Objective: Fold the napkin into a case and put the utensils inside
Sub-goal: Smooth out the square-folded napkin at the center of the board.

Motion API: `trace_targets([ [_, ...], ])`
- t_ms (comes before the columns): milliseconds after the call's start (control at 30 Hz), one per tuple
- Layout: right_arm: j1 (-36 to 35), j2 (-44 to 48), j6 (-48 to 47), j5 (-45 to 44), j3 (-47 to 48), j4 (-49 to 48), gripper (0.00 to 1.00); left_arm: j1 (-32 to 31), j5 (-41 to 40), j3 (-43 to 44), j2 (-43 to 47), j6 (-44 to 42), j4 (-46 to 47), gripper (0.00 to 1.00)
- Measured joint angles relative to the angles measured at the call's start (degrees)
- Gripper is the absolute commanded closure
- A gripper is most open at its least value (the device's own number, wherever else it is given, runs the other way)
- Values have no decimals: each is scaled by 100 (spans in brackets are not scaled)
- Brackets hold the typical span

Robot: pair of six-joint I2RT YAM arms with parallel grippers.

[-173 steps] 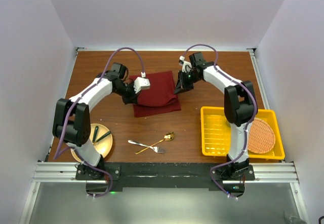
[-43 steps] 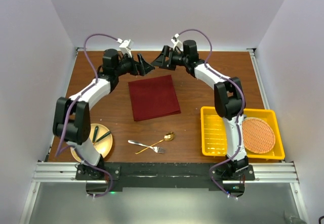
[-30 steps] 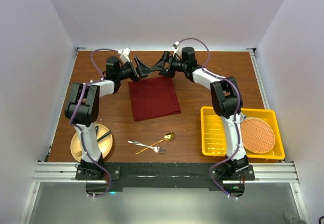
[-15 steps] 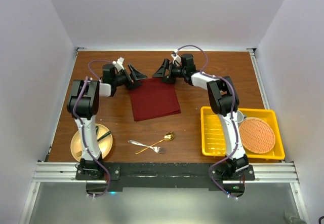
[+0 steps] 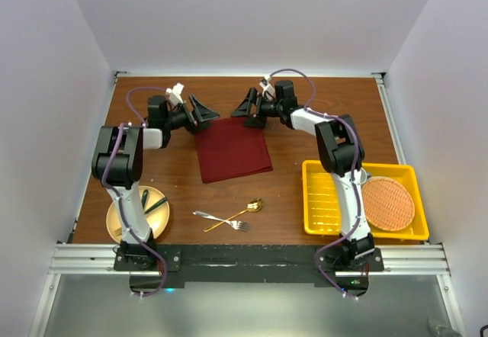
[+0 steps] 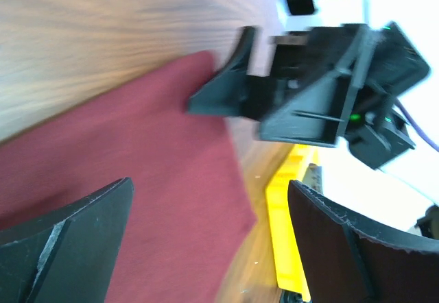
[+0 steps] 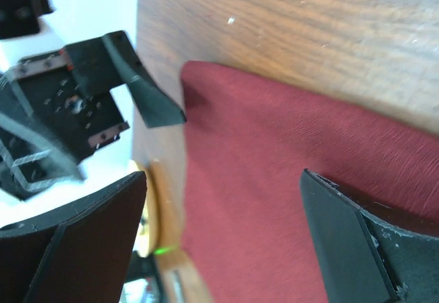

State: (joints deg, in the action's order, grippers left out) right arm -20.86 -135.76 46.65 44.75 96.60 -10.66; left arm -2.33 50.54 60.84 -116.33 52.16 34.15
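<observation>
The maroon napkin (image 5: 232,149) lies flat on the table as a rough square; no narrow case is in view. My left gripper (image 5: 202,113) hovers open at its far left corner, and the cloth (image 6: 137,173) shows between its jaws (image 6: 209,186). At the far right corner, my right gripper (image 5: 245,111) is open too, with cloth (image 7: 274,179) under its jaws (image 7: 225,176). Both grippers face each other and hold nothing. The utensils lie crossed near the front: a silver fork (image 5: 212,217) and a gold spoon (image 5: 242,210).
A yellow tray (image 5: 328,200) at the right holds a round orange woven mat (image 5: 387,202). A gold plate (image 5: 126,219) at the front left carries green-handled cutlery (image 5: 150,203). The back wall stands just behind both grippers.
Both grippers have moved to the napkin's far corners. The left arm's forearm has swung out to the left. The napkin, fork and spoon have not moved.
</observation>
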Motion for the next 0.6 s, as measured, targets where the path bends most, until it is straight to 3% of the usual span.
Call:
trace_targets([
  [267, 2, 448, 339, -28, -59, -63, 2, -577, -249, 398, 177, 343, 459, 0],
  [600, 61, -24, 243, -367, -52, 332, 2, -671, -1036, 944, -1008, 619, 457, 0],
])
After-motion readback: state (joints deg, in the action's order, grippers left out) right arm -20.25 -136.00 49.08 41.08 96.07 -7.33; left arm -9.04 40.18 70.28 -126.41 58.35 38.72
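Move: The napkin's middle lies about 9 cm back and 7 cm to the right of my left hand, some 8 cm below it. From that same hand the spoon is roughly 30 cm back and 7 cm right, and the fork 32 cm back and 3 cm right. For my right hand the napkin's middle is about 10 cm back, 4 cm left and 6 cm down, and the spoon 31 cm back and 3 cm left. I pat my way along the napkin's far edge with both grippers wide open: my left hand lifts about 5 cm while swinging right, then reaches forward and drops some 7 cm, its lower finger coming down towards the middle of that edge. My right hand bobs up 4 cm and back down 6 at nearly the same spot, seeming to press its lower finger on the cloth. ##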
